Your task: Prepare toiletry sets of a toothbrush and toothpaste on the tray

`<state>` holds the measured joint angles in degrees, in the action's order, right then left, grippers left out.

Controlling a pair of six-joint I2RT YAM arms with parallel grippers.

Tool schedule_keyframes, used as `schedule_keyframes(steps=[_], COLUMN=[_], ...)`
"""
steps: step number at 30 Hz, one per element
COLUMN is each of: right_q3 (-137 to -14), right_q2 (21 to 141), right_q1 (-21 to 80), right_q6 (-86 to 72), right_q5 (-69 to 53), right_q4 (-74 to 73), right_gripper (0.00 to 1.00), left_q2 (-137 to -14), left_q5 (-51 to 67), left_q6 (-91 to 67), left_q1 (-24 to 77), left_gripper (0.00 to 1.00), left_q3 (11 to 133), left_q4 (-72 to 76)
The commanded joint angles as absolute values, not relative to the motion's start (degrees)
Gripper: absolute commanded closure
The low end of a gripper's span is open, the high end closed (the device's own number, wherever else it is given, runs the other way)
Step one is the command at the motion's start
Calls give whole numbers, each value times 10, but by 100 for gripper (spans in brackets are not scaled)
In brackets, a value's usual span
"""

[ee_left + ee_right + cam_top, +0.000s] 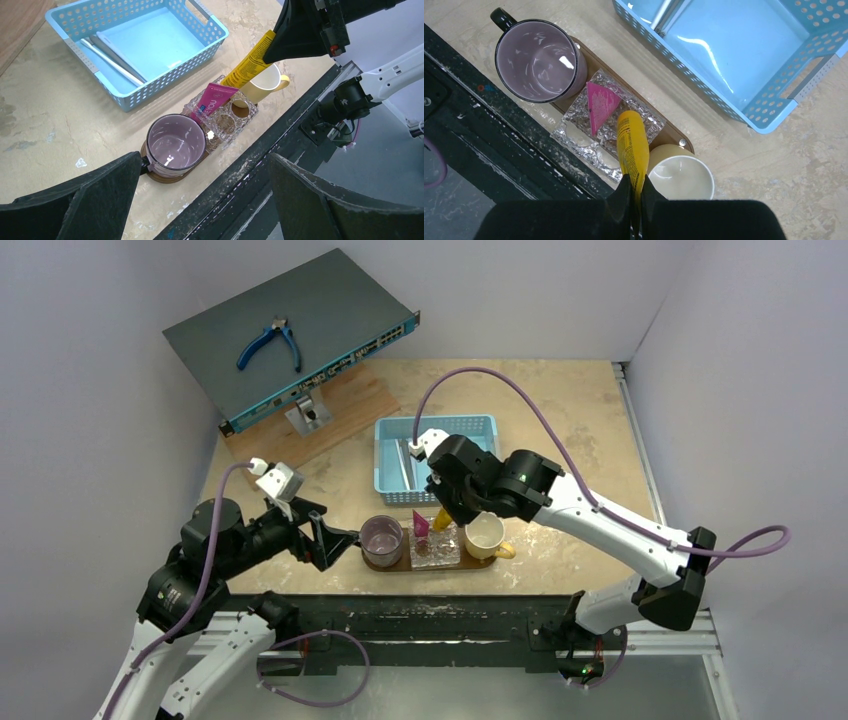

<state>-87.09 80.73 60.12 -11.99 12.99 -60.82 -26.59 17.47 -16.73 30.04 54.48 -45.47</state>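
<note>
The dark-brown tray (671,134) lies at the table's near edge and carries a purple mug (535,60), a clear holder (579,135) and a cream mug (681,177). A pink toothpaste (600,102) stands tilted in the holder. My right gripper (635,182) is shut on the flat end of the yellow toothpaste (633,145), which hangs cap-down over the holder beside the cream mug. Three toothbrushes (112,62) lie in the blue basket (150,40). My left gripper (202,165) is open and holds nothing, just left of the purple mug.
The basket (436,455) sits just behind the tray. At the back left, a grey rack unit (290,335) with blue pliers (270,343) on top rests on a wooden board (340,405). A black rail (420,615) runs along the table's near edge.
</note>
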Motion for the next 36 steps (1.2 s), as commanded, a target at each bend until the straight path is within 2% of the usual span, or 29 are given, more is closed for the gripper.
schedule_keyframes(steps=[1, 36], right_q3=[-875, -796], right_q2=[812, 877], right_q1=[605, 605], right_q6=[-124, -125], right_q5=[147, 132], right_q4=[-580, -508], right_gripper=[100, 100], left_q2=[-263, -265], left_q5=[169, 168], left_q6=[-156, -155], left_q1=[301, 301], left_gripper=[2, 2], left_q3=[541, 539], left_q4=[-440, -442])
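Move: The right hand holds the yellow toothpaste by its end, slanting down. The clear holder on the tray, where it is being taken, lies about 5 cm ahead, 5 cm to the left and 15 cm below. The pink toothpaste already stands there, 8 cm left of the hand and 5 ahead; the purple mug is 17 cm left and 5 ahead, the cream mug 6 cm right and 5 ahead. From the left hand, the holder is some 9 cm ahead, 21 cm right. The yellow toothpaste's lower end enters the clear holder beside the pink tube as the right hand sinks about 7 cm, slowly at first and then faster, drifting some 2 cm to the left. The shut fingers keep their pinch on the tube's upper end, and the wrist tips a little so they point more steeply down. ##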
